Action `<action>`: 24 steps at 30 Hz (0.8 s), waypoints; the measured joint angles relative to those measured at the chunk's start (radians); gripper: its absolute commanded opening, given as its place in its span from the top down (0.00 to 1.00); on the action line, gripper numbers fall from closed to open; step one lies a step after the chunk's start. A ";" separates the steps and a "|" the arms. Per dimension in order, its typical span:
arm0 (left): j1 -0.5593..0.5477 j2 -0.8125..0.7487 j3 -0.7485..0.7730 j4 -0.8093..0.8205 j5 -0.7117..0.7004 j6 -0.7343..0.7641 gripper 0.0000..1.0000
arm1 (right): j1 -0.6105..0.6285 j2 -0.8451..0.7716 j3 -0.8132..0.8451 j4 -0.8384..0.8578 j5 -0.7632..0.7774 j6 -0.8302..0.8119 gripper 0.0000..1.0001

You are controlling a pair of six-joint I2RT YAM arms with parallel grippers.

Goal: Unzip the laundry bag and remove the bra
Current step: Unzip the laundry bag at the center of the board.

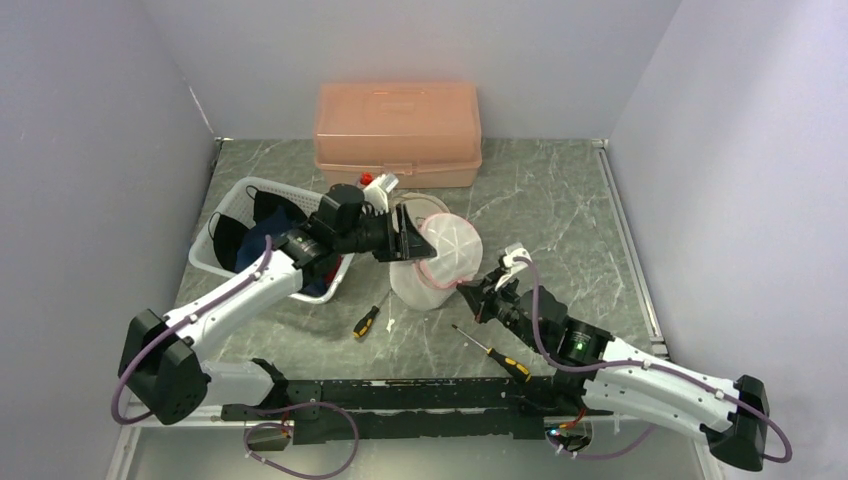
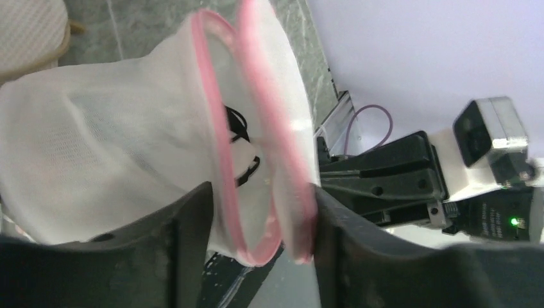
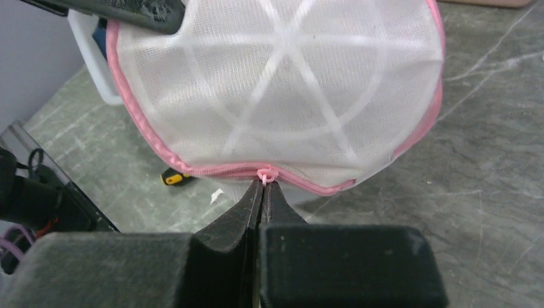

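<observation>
The laundry bag [image 1: 440, 262] is a white mesh pouch with a pink zipper rim, held up off the table between the two arms. My left gripper [image 1: 410, 240] is open around its upper edge. In the left wrist view the pink rim [image 2: 221, 147] and a loose flap hang between the spread fingers [image 2: 186, 237]. Black straps of the bra [image 2: 240, 138] show inside the bag. My right gripper [image 3: 262, 186] is shut on the pink zipper pull [image 3: 265, 174] at the bag's [image 3: 282, 83] lower edge. The zipper is only partly closed.
A white basket [image 1: 245, 185] of dark clothes sits left of the bag, under my left arm. A pink lidded box [image 1: 398, 130] stands at the back. Two screwdrivers [image 1: 366, 321] [image 1: 495, 352] lie on the marble table near the front.
</observation>
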 measured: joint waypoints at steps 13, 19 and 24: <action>0.024 -0.050 -0.245 -0.055 -0.064 -0.045 0.07 | 0.007 0.162 -0.052 -0.020 -0.015 0.063 1.00; 0.024 -0.264 -0.150 -0.278 -0.232 -0.092 0.06 | 0.007 0.199 -0.015 -0.035 -0.014 0.103 1.00; 0.024 -0.379 -0.091 -0.413 -0.351 -0.151 0.06 | 0.007 0.236 0.066 -0.048 -0.014 0.135 1.00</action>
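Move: Just below the left hand hangs the laundry bag, its middle some 4 cm to the right, 1 cm ahead and 7 cm down. The beige bag lies about 14 cm ahead of the left hand and 1 cm left, 16 cm below; the left screwdriver is 3 cm back, 10 cm left, on the table. From the right hand, already on the zipper pull, the laundry bag's middle is roughly 4 cm ahead, 4 cm left and 3 cm down. Spreading its half-open fingers wide at the pink rim, the left hand frees the laundry bag as it sinks about 10 cm, then swings some 10 cm left and rises away, ending slightly farther back and turned some 20 degrees counter-clockwise. The right hand keeps pinching the zipper pull, lowers with the bag and comes partly back up, drifting slightly left and tipping down. ##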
